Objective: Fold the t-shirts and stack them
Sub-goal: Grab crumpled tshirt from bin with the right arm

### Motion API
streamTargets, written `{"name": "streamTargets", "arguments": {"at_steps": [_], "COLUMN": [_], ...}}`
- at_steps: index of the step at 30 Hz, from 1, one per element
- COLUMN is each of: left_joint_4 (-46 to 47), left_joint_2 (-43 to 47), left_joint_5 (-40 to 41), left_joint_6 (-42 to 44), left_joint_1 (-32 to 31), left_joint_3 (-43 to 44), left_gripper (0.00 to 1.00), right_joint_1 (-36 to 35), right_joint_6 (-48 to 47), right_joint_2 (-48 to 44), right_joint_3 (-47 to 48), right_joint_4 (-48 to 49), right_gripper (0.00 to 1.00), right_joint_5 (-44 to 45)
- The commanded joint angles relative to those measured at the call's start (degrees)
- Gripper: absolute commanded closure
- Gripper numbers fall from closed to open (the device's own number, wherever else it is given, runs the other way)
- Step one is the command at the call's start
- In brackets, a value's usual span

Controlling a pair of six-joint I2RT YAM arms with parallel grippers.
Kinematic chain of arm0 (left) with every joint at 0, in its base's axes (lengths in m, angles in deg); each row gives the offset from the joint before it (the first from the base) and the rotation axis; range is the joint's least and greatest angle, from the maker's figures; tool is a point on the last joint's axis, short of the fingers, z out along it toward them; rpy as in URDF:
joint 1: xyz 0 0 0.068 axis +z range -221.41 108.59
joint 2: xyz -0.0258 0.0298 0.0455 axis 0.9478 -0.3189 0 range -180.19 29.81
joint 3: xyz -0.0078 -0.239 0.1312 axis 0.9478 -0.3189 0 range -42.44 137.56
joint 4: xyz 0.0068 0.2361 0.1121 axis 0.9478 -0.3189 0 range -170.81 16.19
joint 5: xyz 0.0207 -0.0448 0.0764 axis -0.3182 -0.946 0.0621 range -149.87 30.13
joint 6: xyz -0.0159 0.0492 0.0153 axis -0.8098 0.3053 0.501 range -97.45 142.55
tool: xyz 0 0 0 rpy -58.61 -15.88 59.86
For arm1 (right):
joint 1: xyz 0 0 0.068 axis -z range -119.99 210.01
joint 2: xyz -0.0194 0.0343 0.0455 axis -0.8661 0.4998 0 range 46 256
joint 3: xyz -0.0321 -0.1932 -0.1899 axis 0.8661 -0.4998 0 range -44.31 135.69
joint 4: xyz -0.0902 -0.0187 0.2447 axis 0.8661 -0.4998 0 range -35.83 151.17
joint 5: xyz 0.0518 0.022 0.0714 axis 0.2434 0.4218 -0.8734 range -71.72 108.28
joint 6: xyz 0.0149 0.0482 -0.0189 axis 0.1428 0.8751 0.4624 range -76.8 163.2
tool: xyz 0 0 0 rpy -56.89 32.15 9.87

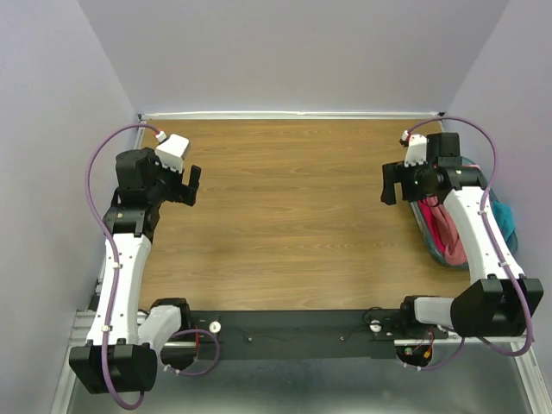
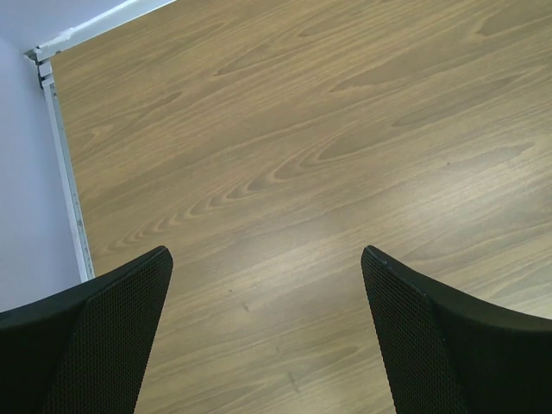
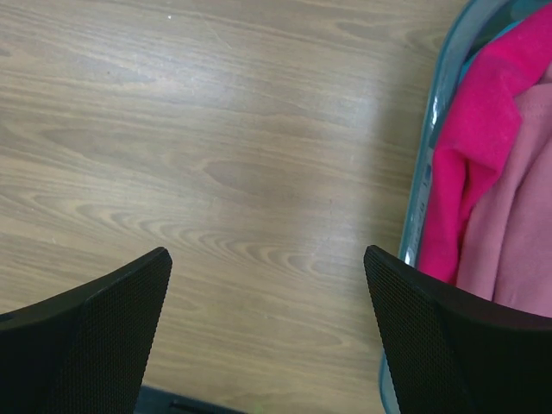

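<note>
The t-shirts lie bunched in a round teal basket (image 3: 429, 147) at the table's right edge. In the right wrist view a magenta-red shirt (image 3: 483, 147) lies against the rim with a salmon-pink one (image 3: 517, 241) beside it. From above, the pink and magenta cloth (image 1: 447, 235) shows under my right arm. My right gripper (image 1: 391, 184) (image 3: 266, 251) hovers open over bare wood just left of the basket, its right finger (image 3: 448, 336) near the rim. My left gripper (image 1: 191, 185) (image 2: 266, 252) is open above the table's far left, holding nothing.
The wooden table (image 1: 293, 207) is walled at the back and both sides. A white rail (image 2: 65, 164) runs along the left edge near my left gripper. The arm bases and a black bar (image 1: 293, 332) line the near edge.
</note>
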Motion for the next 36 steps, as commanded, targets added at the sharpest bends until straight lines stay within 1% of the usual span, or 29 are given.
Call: {"name": "streamTargets", "arguments": {"at_steps": [1,2,5,8,11,12,13,14,16,17,20,21,24,29,36], "left_joint_4": [-1.4,-2.3,-3.0,-3.1,-3.6,-3.7,-3.8,-4.2,-4.9,-5.1,-5.4,-5.4,-5.8,-5.8,-5.3], "left_joint_2": [-0.1,-0.4,-1.5,-1.6,-2.4,-2.5,-2.9,-3.0,-3.3,-3.1,-2.5,-2.5,-3.1,-5.0,-5.6], "left_joint_5": [1.2,0.9,0.7,0.3,0.4,0.6,0.9,0.9,1.0,1.0,1.1,1.1,0.4,-1.6,-2.6], "left_joint_6": [2.3,2.5,3.1,3.8,4.3,4.4,4.3,4.4,4.7,4.9,5.5,5.8,5.9,5.2,4.8], "left_joint_1": [-0.2,-0.2,-0.2,-0.4,-0.4,-0.4,-0.6,-0.5,-0.5,-0.4,-0.5,-0.5,-0.6,-0.6,-0.6], "left_joint_3": [1.9,2.8,3.8,4.5,5.4,5.5,5.7,6.1,6.7,6.8,6.8,6.9,7.5,8.9,8.2], "left_gripper": [0.02,0.02,0.01,0.02,0.02,0.02,0.02,0.01,0.02,0.02,0.02,0.02,0.02,0.01,0.01], "right_joint_1": [0.0,0.0,0.0,0.0,4.3,8.0,10.3,15.5,21.1,26.3,33.7,37.5,42.1,43.3,43.3], "right_joint_6": [-1.4,-1.5,-2.7,-3.9,-6.2,-7.2,-9.7,-11.1,-14.2,-17.5,-23.3,-24.4,-27.1,-27.1,-25.6], "right_joint_2": [0.4,1.2,1.4,1.7,1.3,1.3,1.4,2.2,3.3,3.5,4.6,5.0,7.8,11.4,17.9], "right_joint_3": [5.8,9.1,13.3,11.5,13.2,13.6,14.0,14.2,14.0,13.5,12.3,12.0,9.9,7.9,7.9], "right_joint_4": [-6.0,-8.9,-12.0,-12.2,-12.8,-13.2,-13.7,-15.1,-16.8,-17.9,-19.2,-19.3,-19.2,-17.2,-16.9], "right_gripper": [0.00,0.00,0.00,0.00,0.00,0.00,0.00,0.00,0.00,0.00,0.00,0.00,0.00,0.00,0.00], "right_joint_5": [2.3,2.7,4.5,9.6,9.6,9.4,9.2,8.3,7.1,6.4,3.4,2.9,0.7,-0.3,-4.7]}}
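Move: The pink t-shirt lies crumpled in the bin, its middle about 22 cm to the right hand's right, 5 cm back and some 13 cm below. The bin's middle is roughly 20 cm right and 4 cm back. In it the magenta t-shirt lies about 8 cm left of the pink one and 2 cm farther out; the blue t-shirt lies some 11 cm to its right, level with it. From the left hand the pink t-shirt is roughly 75 cm right, 6 cm back and 20 cm down. To the pink t-shirt in the bin the right hand comes from the open table on its left: it first rises some 5 cm, then swings about 22 cm right and 9 cm back past the bin's left rim, turning some 20 degrees clockwise. Over the pink cloth it sinks about 10 cm from its highest point, fingers tipping steeper down and still wide open. ##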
